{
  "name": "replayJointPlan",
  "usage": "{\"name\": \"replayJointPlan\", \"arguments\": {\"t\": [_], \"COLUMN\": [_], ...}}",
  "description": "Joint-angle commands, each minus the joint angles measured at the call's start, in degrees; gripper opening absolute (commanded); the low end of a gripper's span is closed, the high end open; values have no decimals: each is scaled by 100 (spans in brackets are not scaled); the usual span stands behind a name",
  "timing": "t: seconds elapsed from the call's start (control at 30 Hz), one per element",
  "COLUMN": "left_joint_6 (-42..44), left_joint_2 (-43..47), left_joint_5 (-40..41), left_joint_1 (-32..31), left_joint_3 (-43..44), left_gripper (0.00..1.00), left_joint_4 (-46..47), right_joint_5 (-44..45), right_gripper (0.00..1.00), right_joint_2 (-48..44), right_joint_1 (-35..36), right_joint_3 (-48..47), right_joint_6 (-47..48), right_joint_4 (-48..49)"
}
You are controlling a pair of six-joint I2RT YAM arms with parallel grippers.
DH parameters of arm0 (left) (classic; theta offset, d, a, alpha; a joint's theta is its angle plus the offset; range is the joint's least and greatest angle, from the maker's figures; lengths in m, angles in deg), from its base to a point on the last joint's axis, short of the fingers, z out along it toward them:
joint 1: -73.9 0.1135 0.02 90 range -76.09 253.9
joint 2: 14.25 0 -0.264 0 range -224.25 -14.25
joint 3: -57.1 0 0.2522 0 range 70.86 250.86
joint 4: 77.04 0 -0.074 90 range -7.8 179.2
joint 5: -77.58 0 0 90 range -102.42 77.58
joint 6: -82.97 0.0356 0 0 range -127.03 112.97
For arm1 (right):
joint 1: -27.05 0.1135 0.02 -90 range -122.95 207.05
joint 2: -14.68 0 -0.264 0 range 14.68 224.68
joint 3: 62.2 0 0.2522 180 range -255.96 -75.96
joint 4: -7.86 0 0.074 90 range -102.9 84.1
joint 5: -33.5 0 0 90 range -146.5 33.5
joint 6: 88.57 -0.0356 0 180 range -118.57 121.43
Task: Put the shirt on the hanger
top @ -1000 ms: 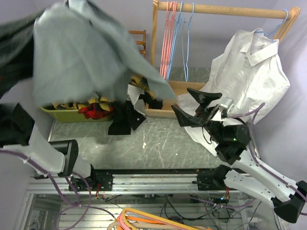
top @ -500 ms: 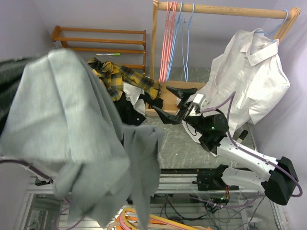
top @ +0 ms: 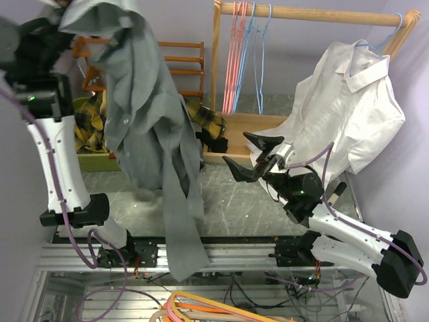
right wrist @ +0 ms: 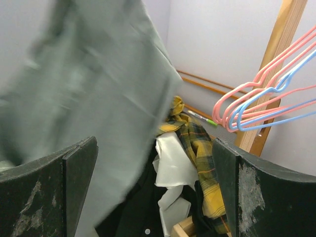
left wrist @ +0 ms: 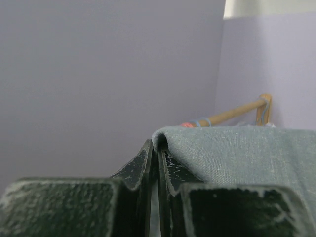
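Note:
The grey shirt (top: 144, 114) hangs full length from my left gripper (top: 67, 8), which is raised high at the far left. Its tail reaches below the table's near edge. In the left wrist view my left gripper (left wrist: 157, 150) is shut on a fold of the shirt (left wrist: 237, 158). My right gripper (top: 251, 157) is open and empty, right of the shirt and apart from it. In the right wrist view my right gripper (right wrist: 155, 163) faces the blurred shirt (right wrist: 98, 98). Light-blue hangers (top: 258, 60) hang on the wooden rail (top: 322, 13); one shows in the right wrist view (right wrist: 282, 80).
Pink hangers (top: 234, 54) hang beside the blue ones. A white collared shirt (top: 348, 100) hangs at the rail's right end. A yellow plaid shirt (top: 201, 114) and dark and white clothes lie behind the grey shirt. A wooden rack (top: 181, 60) stands at the back.
My left arm has swung the grey shirt across and a little down; it now hangs long and narrow. My right gripper has shifted slightly and stays open.

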Motion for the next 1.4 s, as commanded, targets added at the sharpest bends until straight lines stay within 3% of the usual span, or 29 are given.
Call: {"name": "replayJointPlan", "arguments": {"t": [0.0,0.1,0.33,0.43,0.57,0.7,0.8,0.9,0.93,0.97,1.0,1.1,1.17,1.23,1.3,1.37], "left_joint_6": [2707,3666,5379,6166,7283,7458,7170,6830,6700,6608,6621,6593,6501,6704,7152,7281], "left_joint_2": [2,75,441,954,851,637,332,-4,-21,-19,18,460,989,1496,2004,2528], "left_joint_5": [1548,2330,1780,1782,1882,3470,3802,4084,4237,4408,4484,3847,2253,1319,1042,1268], "left_joint_1": [-1535,-2530,-3374,-3609,-4222,-5662,-5991,-5996,-6002,-5997,-5980,-5500,-4478,-3117,-2444,-2254], "left_joint_3": [89,-715,-1916,-2828,-3255,-4458,-4663,-4246,-4166,-4093,-4011,-3884,-3877,-3963,-4208,-4740], "left_gripper": [15,15,14,14,15,15,17,25,46,93,98,97,97,97,97,97], "left_joint_4": [-2605,-3217,-4816,-5106,-6249,-5851,-5049,-4684,-4549,-4486,-4563,-5002,-5309,-5681,-6202,-6495], "right_joint_5": [-45,95,832,1286,1955,2344,2423,2662,2734,2826,2877,3037,3578,3917,3174,1657], "right_gripper": [100,100,100,100,100,100,100,100,100,100,100,100,100,100,100,100], "right_joint_2": [-217,-368,-2328,-3360,-4280,-4709,-4495,-4106,-4020,-3960,-3918,-3663,-3202,-2618,-2185,-1616], "right_joint_1": [34,34,36,38,27,28,22,4,11,6,5,8,5,8,4,20], "right_joint_3": [152,39,65,-80,-395,-461,-488,-595,-626,-641,-666,-725,-900,-1007,-960,-968], "right_joint_6": [-27,26,-307,-406,-660,-867,-923,-998,-1010,-1016,-989,-847,-793,-716,-414,-286], "right_joint_4": [-164,-616,-2285,-3359,-4590,-5033,-5259,-5367,-5364,-5341,-5322,-5268,-5476,-5602,-5437,-5323]}}
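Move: The left hand, high up, still grips the grey shirt; the bare table in front of the bin, where the shirt is taken, lies about 70 cm below, some 24 cm to its right and 8 cm back. From that hand the clothes bin is roughly 17 cm ahead, 10 cm left and 60 cm down, and the hangers about 22 cm ahead, 38 cm right, 40 cm down. For the right hand that table spot is straight left some 18 cm, about 35 cm below. Down and right, fast, the left hand swings the hanging grey shirt, first a little forward and then back, sinking nearly 50 cm as its fingers tip from pointing up to pointing down. It opens wide, lets go of the shirt over the table, then rises forward and left. The open right hand pulls right, back and up, then comes forward and down, ending some 12 cm right and turned clockwise. ##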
